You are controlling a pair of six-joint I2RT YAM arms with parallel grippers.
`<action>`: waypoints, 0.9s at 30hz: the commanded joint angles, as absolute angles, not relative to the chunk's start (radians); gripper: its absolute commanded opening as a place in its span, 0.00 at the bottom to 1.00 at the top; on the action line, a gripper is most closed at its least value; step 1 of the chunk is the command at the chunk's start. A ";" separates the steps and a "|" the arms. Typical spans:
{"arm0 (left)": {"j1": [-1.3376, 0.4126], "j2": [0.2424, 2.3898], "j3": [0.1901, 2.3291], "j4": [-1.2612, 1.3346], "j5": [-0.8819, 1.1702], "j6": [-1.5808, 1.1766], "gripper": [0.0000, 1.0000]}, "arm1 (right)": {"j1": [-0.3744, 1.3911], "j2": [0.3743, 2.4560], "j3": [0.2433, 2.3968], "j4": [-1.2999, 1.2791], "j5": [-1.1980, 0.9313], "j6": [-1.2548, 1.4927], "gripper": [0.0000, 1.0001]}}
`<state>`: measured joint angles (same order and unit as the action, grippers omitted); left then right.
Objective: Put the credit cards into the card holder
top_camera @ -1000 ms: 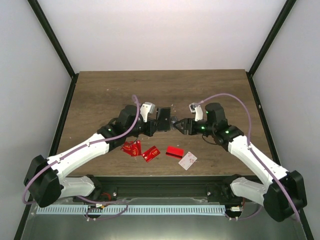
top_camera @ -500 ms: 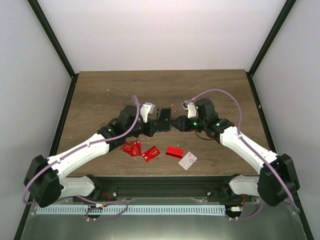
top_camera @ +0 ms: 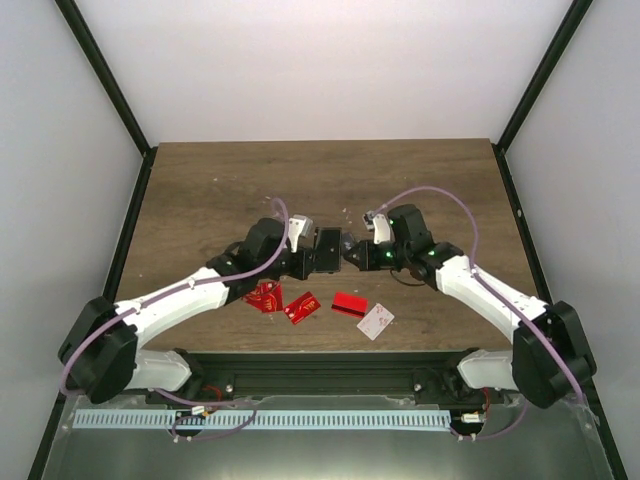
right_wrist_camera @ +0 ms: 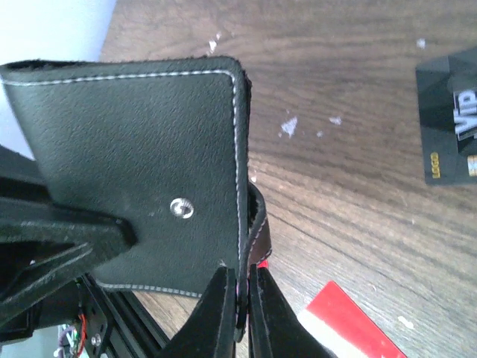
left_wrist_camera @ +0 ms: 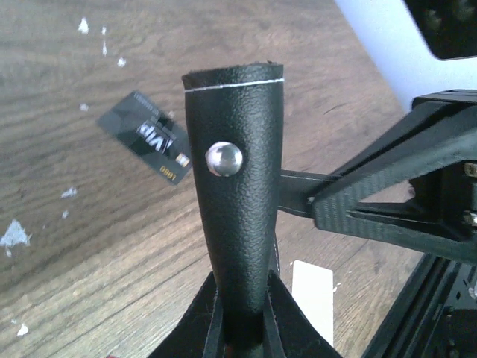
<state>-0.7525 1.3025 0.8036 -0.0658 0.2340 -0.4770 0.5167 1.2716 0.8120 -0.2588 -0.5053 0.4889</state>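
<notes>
The black card holder [top_camera: 327,248] is held up off the table between both arms. My left gripper [left_wrist_camera: 242,291] is shut on its lower part, with the snap-stud flap [left_wrist_camera: 231,112] rising in front of the camera. My right gripper [right_wrist_camera: 243,294] is shut on a thin stitched edge of the card holder [right_wrist_camera: 141,164]. In the top view the left gripper [top_camera: 311,256] and right gripper [top_camera: 349,255] nearly meet. The credit cards lie on the table: red ones [top_camera: 265,296] [top_camera: 302,307] [top_camera: 350,304], a white one [top_camera: 375,321], and a dark grey one [left_wrist_camera: 149,139] [right_wrist_camera: 447,123].
Wooden table [top_camera: 210,190] with black frame posts at its sides and a black rail [top_camera: 320,362] along the near edge. The red and white cards lie between the holder and that rail. Small white specks [left_wrist_camera: 13,235] dot the wood.
My right gripper has moved left to the card holder and closed from open onto its edge. My left gripper has kept its hold, lowering slightly toward the table.
</notes>
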 commanded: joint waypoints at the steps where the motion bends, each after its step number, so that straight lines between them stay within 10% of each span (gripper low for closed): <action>1: -0.725 1.353 0.753 0.023 0.287 -0.502 0.06 | 0.524 1.306 0.780 -0.209 -0.543 0.488 0.01; 11: -0.674 1.485 0.739 0.055 0.328 -0.469 0.17 | 0.525 1.483 0.724 -0.059 -0.625 0.517 0.01; 19: -0.708 1.468 0.808 -0.219 -0.055 -0.372 0.82 | 0.524 1.571 0.745 -0.008 -0.682 0.532 0.01; 27: -0.754 1.403 0.793 -0.222 -0.026 -0.359 0.84 | 0.525 1.534 0.758 -0.022 -0.684 0.522 0.01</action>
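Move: The black card holder, its cover partly open, is held by both hands between the left fingertips and the right ones. The table spot it goes down to lies about 11 cm below both hands, some 3 cm right and 1 ahead of the left hand and 6 cm left of the right. From that spot, the black VIP card lies 8 cm right and 8 ahead, the striped red card 8 right and 9 back, the single red card 6 left and 10 back. Both grippers, still pinching the card holder, carry it down roughly 9 cm towards the table. Near the bottom the left fingers open wide and let go, and that hand backs off some 4 cm to the left, its fingers tipping about 20 degrees steeper, then lifts slightly. The right hand keeps its pinch and holds near its low point. ##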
